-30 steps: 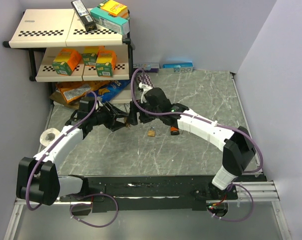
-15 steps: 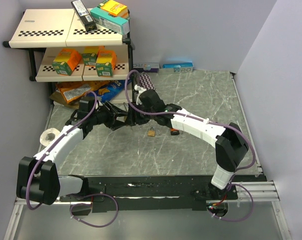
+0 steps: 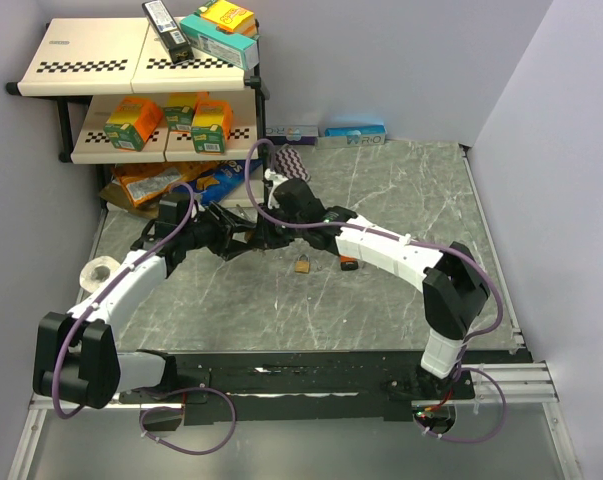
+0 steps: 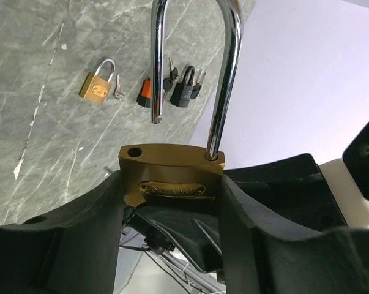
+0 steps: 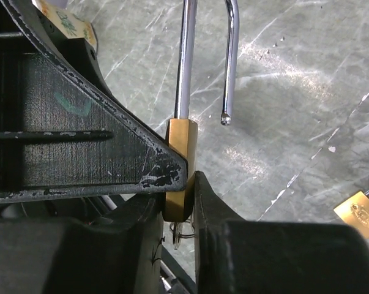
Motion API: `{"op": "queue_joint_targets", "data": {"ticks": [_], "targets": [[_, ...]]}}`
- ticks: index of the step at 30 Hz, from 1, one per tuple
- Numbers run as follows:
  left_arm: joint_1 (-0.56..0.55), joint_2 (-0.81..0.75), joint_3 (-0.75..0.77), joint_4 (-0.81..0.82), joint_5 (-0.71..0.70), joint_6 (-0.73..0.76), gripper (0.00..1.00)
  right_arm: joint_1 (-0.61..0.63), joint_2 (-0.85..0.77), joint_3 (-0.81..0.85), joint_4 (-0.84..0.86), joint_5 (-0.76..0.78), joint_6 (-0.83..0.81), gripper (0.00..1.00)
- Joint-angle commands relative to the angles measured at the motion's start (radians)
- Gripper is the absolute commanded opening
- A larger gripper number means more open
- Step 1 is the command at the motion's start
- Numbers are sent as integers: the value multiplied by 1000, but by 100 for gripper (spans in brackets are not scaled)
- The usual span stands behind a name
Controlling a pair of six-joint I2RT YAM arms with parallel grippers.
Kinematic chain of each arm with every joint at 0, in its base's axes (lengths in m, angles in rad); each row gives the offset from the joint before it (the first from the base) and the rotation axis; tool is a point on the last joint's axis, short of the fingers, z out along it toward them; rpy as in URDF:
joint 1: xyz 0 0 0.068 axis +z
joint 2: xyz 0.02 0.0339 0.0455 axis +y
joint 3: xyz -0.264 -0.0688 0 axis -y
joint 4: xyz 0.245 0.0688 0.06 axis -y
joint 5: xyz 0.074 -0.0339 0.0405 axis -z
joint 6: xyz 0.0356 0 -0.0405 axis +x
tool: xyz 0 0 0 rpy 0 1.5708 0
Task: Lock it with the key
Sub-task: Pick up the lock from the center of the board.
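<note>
A large brass padlock (image 4: 172, 177) with its chrome shackle (image 4: 224, 79) swung open is held upright between both arms. My left gripper (image 4: 171, 193) is shut on its narrow sides. My right gripper (image 5: 179, 202) pinches the narrow lower end of the same padlock (image 5: 183, 147). The key (image 5: 179, 236), on a thin ring, hangs under the lock body, mostly hidden between the fingers. In the top view both grippers meet left of the table's centre, at the padlock (image 3: 254, 240).
On the table lie a small brass padlock (image 3: 302, 264) with a small key (image 4: 119, 93), plus a black padlock (image 4: 184, 92) and an orange one (image 4: 145, 95). A shelf (image 3: 131, 70) of boxes stands back left. A tape roll (image 3: 101, 270) lies at left.
My right arm has moved left up to the held padlock and its jaws have closed from wide open onto the lock body. The left arm has stayed still.
</note>
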Motion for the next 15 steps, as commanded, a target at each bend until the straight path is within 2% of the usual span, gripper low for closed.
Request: {"op": "queue_joint_targets", "data": {"ticks": [1,2,4,5,8,10,11,13,15], "targets": [[-8,-28,32,26,33,-11,30,-24,-29,10,26,-14,16,0],[-6,-28,28,23,31,-3,47,-31,-38,4,31,-31,19,0],[-1,-27,29,20,30,18,68,-54,-46,-8,42,-89,19,0],[6,-27,32,10,30,27,83,-62,-57,-15,46,-110,13,0],[41,-27,47,10,54,79,98,-106,-92,-56,80,-236,-22,0],[72,-39,58,18,91,146,100,-137,-115,-97,103,-287,-47,0],[83,-44,63,17,109,177,97,-146,-141,-114,115,-355,-82,0],[104,-44,84,-11,172,284,96,-166,-163,-148,138,-452,-123,0],[118,-45,103,-37,212,384,96,-197,-195,-189,163,-624,-185,0]]}}
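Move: Between both hands' fingertips hangs the big brass lock, its shackle up: its body is practically at the left hand point and, pinched already by the right fingers too, at the right one. From the right hand, the small brass lock lies about 11 cm right, 4 cm back and some 13 cm below; the orange lock lies roughly 22 cm right and 4 cm back, at the same table height. Opening wide, the left fingers let go of the big brass lock, and that hand backs off about 2 cm to the left and a little up. Once it has loosened, the right hand, keeping its pinch on the lock body, carries it some 5 cm right and 3 cm down towards the small brass lock, turning about 10 degrees, partly counter-clockwise. ##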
